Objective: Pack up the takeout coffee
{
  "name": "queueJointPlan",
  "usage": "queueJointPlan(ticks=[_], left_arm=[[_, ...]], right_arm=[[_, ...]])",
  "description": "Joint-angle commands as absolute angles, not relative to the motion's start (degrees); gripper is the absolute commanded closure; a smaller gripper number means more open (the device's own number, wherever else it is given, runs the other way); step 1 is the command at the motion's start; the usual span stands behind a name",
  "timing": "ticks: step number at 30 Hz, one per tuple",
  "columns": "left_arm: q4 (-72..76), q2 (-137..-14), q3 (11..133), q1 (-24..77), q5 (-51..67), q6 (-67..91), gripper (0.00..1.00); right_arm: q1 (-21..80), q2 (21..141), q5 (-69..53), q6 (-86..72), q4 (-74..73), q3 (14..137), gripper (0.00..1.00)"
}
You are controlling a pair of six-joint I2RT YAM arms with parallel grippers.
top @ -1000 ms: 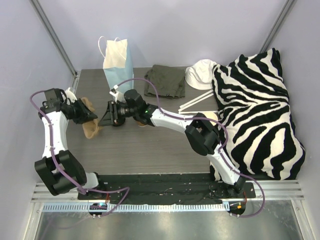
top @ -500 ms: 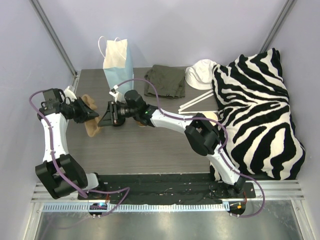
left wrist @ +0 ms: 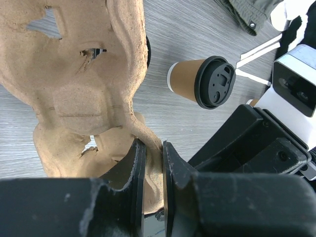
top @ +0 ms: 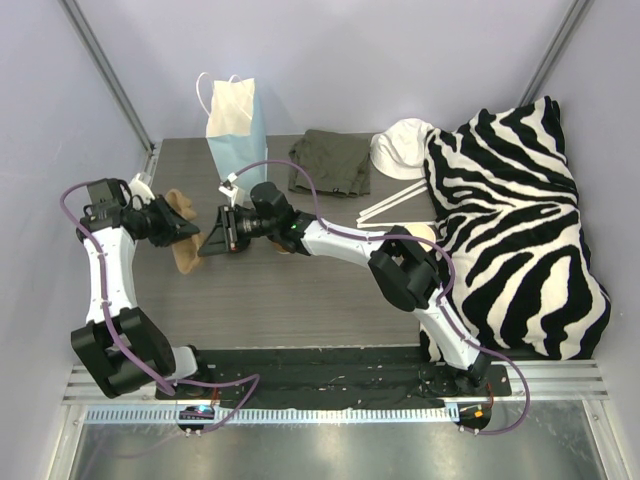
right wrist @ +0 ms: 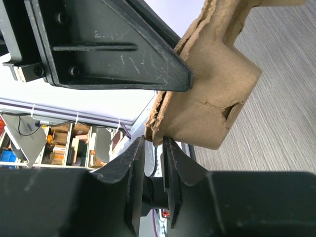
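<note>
The takeout coffee (left wrist: 190, 79) stands upright on the table, its black lid (left wrist: 216, 81) facing my left wrist; in the top view the right arm covers it. A brown pulp cup carrier (left wrist: 74, 98) is held up off the table between both arms. My left gripper (left wrist: 152, 143) is shut on one edge of it. My right gripper (right wrist: 154, 140) pinches a ragged corner of the carrier (right wrist: 212, 98) with just its fingertips. In the top view the two grippers, left (top: 185, 232) and right (top: 205, 245), meet at the carrier (top: 183, 258). The blue paper bag (top: 237, 135) stands upright behind them.
An olive cloth (top: 330, 160) lies at the back centre, with a white cap-like thing (top: 400, 148) and white sticks (top: 395, 205) to its right. A zebra-striped blanket (top: 520, 220) fills the right side. Walls close in the left and back.
My right gripper has narrowed its jaws around the carrier's corner. The left gripper has kept its hold and barely moved.
</note>
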State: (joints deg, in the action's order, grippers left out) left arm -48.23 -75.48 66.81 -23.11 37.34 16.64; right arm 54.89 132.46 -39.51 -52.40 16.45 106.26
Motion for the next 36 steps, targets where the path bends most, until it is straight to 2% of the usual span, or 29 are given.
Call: queueJointPlan(ticks=[1, 6, 11, 13, 18, 21, 22, 25, 28, 36], left_arm=[[-46.3, -74.2, 67.2, -23.1, 41.0, 17.8, 1.00], [-45.5, -74.8, 66.9, -23.2, 42.4, 18.5, 1.00], [-45.4, -75.1, 67.0, -23.2, 43.3, 18.6, 1.00], [-45.4, -75.1, 66.9, -23.2, 43.7, 18.6, 1.00], [-45.3, -75.5, 66.5, -23.1, 45.3, 18.3, 1.00], [-46.7, -75.5, 67.1, -23.2, 45.6, 17.0, 0.88], [-47.4, -75.4, 67.4, -23.3, 45.6, 16.4, 0.73], [-49.0, -75.0, 67.9, -23.4, 45.6, 14.6, 0.50], [-51.4, -75.1, 68.5, -23.9, 44.2, 12.4, 0.45], [-54.7, -76.3, 67.8, -25.4, 43.0, 8.3, 0.49]], right_arm=[[54.7, 128.8, -40.6, -51.6, 20.7, 105.6, 0.76], [54.7, 128.7, -41.0, -50.9, 21.1, 105.8, 0.88], [54.2, 128.4, -41.0, -50.5, 21.3, 104.8, 0.92], [54.0, 128.1, -41.0, -50.4, 21.4, 104.2, 0.99], [53.6, 127.4, -39.8, -50.0, 20.8, 103.4, 0.99], [53.5, 127.2, -38.9, -49.7, 20.0, 102.8, 0.99], [53.5, 127.3, -38.7, -50.3, 19.9, 102.7, 0.99], [53.6, 128.1, -38.3, -51.6, 21.1, 102.5, 0.99], [53.6, 129.3, -38.6, -52.1, 21.4, 103.4, 0.99], [53.6, 130.1, -40.0, -54.1, 25.2, 102.7, 0.99]])
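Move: The cup carrier is already in my left hand's pinch, tipped on edge, its middle about 3 cm ahead, 3 cm left and 4 cm below. From my right hand, whose fingers straddle its near end, that middle lies some 7 cm ahead, 4 cm left and 4 cm below. From my left hand, the black lid is about 3 cm ahead, 7 cm right and 17 cm down; the lidded cup is 2 cm ahead, 18 cm right and 13 cm down. I pass the carrier from left to right: my right fingers close and pinch the rim of its near end while both hands ease about 1 cm to the right. With that grip shut, I open my left fingers, let go of the rim and draw that hand back about 1.5 cm; my right keeps its hold, ending barely 1 cm farther forward. ##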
